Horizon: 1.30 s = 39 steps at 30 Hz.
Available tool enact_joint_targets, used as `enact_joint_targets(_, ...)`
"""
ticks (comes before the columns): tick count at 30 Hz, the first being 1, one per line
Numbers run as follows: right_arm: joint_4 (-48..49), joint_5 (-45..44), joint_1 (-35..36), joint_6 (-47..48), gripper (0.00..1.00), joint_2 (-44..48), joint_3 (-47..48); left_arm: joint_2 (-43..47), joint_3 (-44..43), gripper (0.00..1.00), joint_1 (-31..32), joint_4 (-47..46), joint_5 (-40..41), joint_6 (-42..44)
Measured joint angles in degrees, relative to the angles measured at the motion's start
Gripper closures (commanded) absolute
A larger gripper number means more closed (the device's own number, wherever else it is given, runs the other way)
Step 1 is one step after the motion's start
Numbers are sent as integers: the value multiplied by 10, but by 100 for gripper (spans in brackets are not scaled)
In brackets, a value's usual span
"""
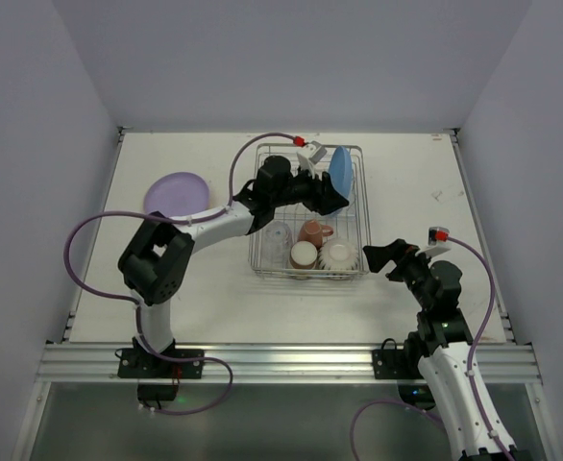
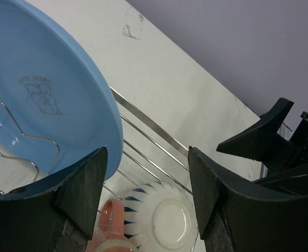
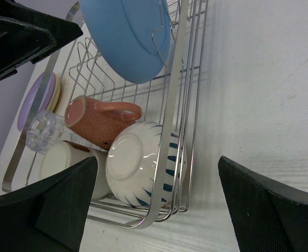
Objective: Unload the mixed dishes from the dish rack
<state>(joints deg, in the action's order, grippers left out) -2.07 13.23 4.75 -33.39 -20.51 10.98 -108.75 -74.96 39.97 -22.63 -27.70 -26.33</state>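
The dish rack (image 1: 355, 213) stands mid-table. A blue plate (image 1: 340, 171) leans upright at its far right. My left gripper (image 1: 326, 195) hangs open inside the rack beside that plate; in the left wrist view the plate's (image 2: 38, 89) rim lies at the left finger's (image 2: 83, 194) tip, and nothing is clamped. Below the gap sit the cream bowl (image 2: 164, 220) and a cup's handle (image 2: 112, 218). My right gripper (image 1: 382, 257) stands wide open at the rack's near right corner, facing the bowl (image 3: 133, 163), a reddish-brown cup (image 3: 99, 121), a second cup (image 3: 64, 163) and the glass tumbler (image 3: 43, 131).
A purple plate (image 1: 176, 194) lies on the table left of the rack, with a yellowish rim showing under it in the right wrist view. The left arm (image 1: 214, 226) reaches over the rack's left side. Walls close in the table at the back and on both sides.
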Motion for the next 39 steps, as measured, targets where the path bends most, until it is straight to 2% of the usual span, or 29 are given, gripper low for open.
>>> enact_joint_targets(19,0,0,0,0,1,0,0,-47,-76,38,3,24,25,5)
enact_joint_targets(22,0,0,0,0,1,0,0,-48,-83,43,3,35,34,4)
enact_joint_targets(26,0,0,0,0,1,0,0,-50,-92,60,3,40,36,4)
enact_joint_targets(36,0,0,0,0,1,0,0,-76,-108,59,3,47,37,4)
enact_joint_targets(39,0,0,0,0,1,0,0,-86,-119,70,3,56,37,4)
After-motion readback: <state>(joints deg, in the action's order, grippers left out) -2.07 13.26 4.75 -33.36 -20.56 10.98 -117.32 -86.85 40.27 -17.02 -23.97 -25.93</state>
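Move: Ahead of the left hand stands the blue plate, on edge in the rack, its middle roughly 7 cm forward, 2 cm to the right and 5 cm lower; its near rim is much closer. The pink mug lies about 6 cm back, 5 cm left, and the white bowl about 11 cm back, 2 cm right, both some 13 cm down. From the idle right hand, the plate is about 18 cm ahead, 9 cm left, near its height. Easing forward about 4 cm and some 2 cm to the right, the left hand brings its half-open fingers around the blue plate's near rim, first rising a little over 1 cm, then sinking to end about 1 cm lower than it began. Late in the reach the fingers close from about two-thirds open to just over a third, one on each side of the rim; a firm pinch can't be made out. ##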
